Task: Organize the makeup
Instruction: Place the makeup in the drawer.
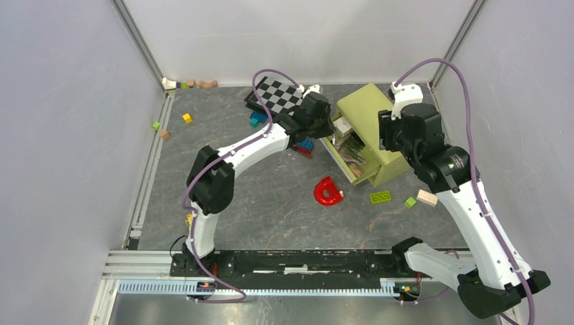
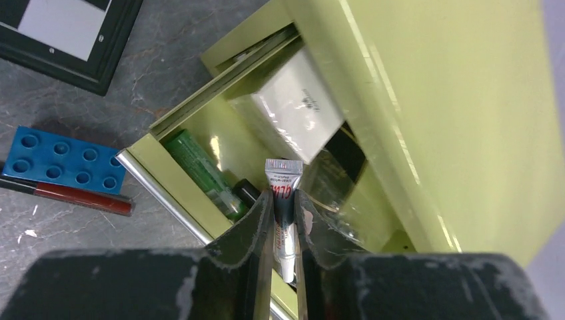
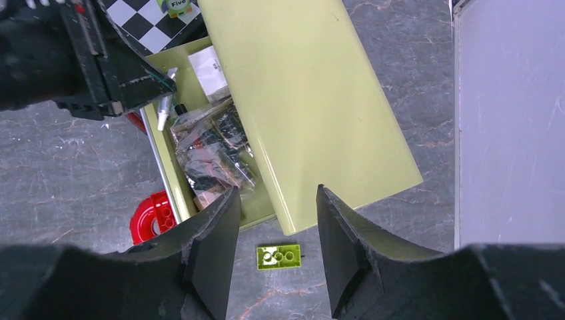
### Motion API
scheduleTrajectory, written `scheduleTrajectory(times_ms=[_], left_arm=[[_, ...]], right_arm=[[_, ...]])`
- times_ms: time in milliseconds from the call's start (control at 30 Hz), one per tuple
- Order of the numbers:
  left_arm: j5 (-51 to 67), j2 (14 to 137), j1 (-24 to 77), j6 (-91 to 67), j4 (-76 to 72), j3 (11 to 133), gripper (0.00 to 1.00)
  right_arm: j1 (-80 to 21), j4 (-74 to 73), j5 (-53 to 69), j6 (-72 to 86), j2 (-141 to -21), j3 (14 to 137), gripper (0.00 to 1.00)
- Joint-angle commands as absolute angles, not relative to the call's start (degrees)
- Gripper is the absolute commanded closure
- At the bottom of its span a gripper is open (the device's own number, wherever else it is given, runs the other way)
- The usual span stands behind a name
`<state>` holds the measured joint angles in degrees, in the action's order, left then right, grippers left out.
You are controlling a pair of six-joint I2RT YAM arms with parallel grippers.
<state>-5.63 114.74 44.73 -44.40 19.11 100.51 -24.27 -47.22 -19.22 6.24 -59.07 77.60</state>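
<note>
A green drawer box [image 1: 371, 112] lies at the back right with its drawer [image 2: 170, 179] pulled open. My left gripper [image 2: 284, 197] is shut on a small silver tube [image 2: 282, 175] of makeup and holds it over the open drawer. Inside the drawer lie a green tube [image 2: 200, 170], a white packet [image 2: 293, 107] and clear bags of dark cosmetics [image 3: 213, 153]. A slim red and black stick [image 2: 73, 195] lies on the table beside the drawer. My right gripper [image 3: 276, 193] hangs open above the box's near corner, holding nothing.
A checkerboard [image 1: 279, 95] lies behind the left gripper, with a blue brick [image 2: 63, 160] near it. A red horseshoe piece [image 1: 328, 192] and a green brick [image 3: 278, 256] sit in front of the box. Small bricks dot the far left. The side wall [image 3: 506, 120] stands close on the right.
</note>
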Motion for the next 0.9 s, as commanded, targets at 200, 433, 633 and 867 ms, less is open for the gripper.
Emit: scheduleTrajectory(times_ms=[200, 433, 633, 867], left_arm=[[-8.1, 118.7, 44.6, -49.9, 15.3, 103.9, 0.73], [-8.7, 119.1, 44.6, -49.3, 16.6, 104.8, 0.59], [-7.9, 117.2, 44.6, -47.8, 16.7, 104.9, 0.58], [-10.5, 109.4, 44.2, -43.3, 16.8, 101.1, 0.55]], right_arm=[[-24.4, -47.0, -20.3, 7.3, -56.7, 77.5, 0.47], [-24.4, -46.9, -20.3, 7.3, -52.5, 76.9, 0.47], [-24.4, -46.9, -20.8, 6.8, -56.2, 77.0, 0.47], [-24.4, -46.3, -21.1, 6.3, -56.5, 76.2, 0.47]])
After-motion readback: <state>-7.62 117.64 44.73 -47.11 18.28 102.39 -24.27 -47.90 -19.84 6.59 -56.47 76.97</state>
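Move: The left hand, still holding the silver tube, is over the open drawer's front left end; the drawer's middle lies about 5 cm back, 4 cm right and 8 cm below. The white box is roughly 3 cm ahead and 3 cm right, the green tube 2 cm back and 2 cm left, the blue brick 3 cm back and 9 cm left. From the right hand the drawer is some 12 cm left, 4 cm ahead, far below. The left hand lowers about 3 cm into the drawer, opens to release the silver tube, then rises 2 cm. ##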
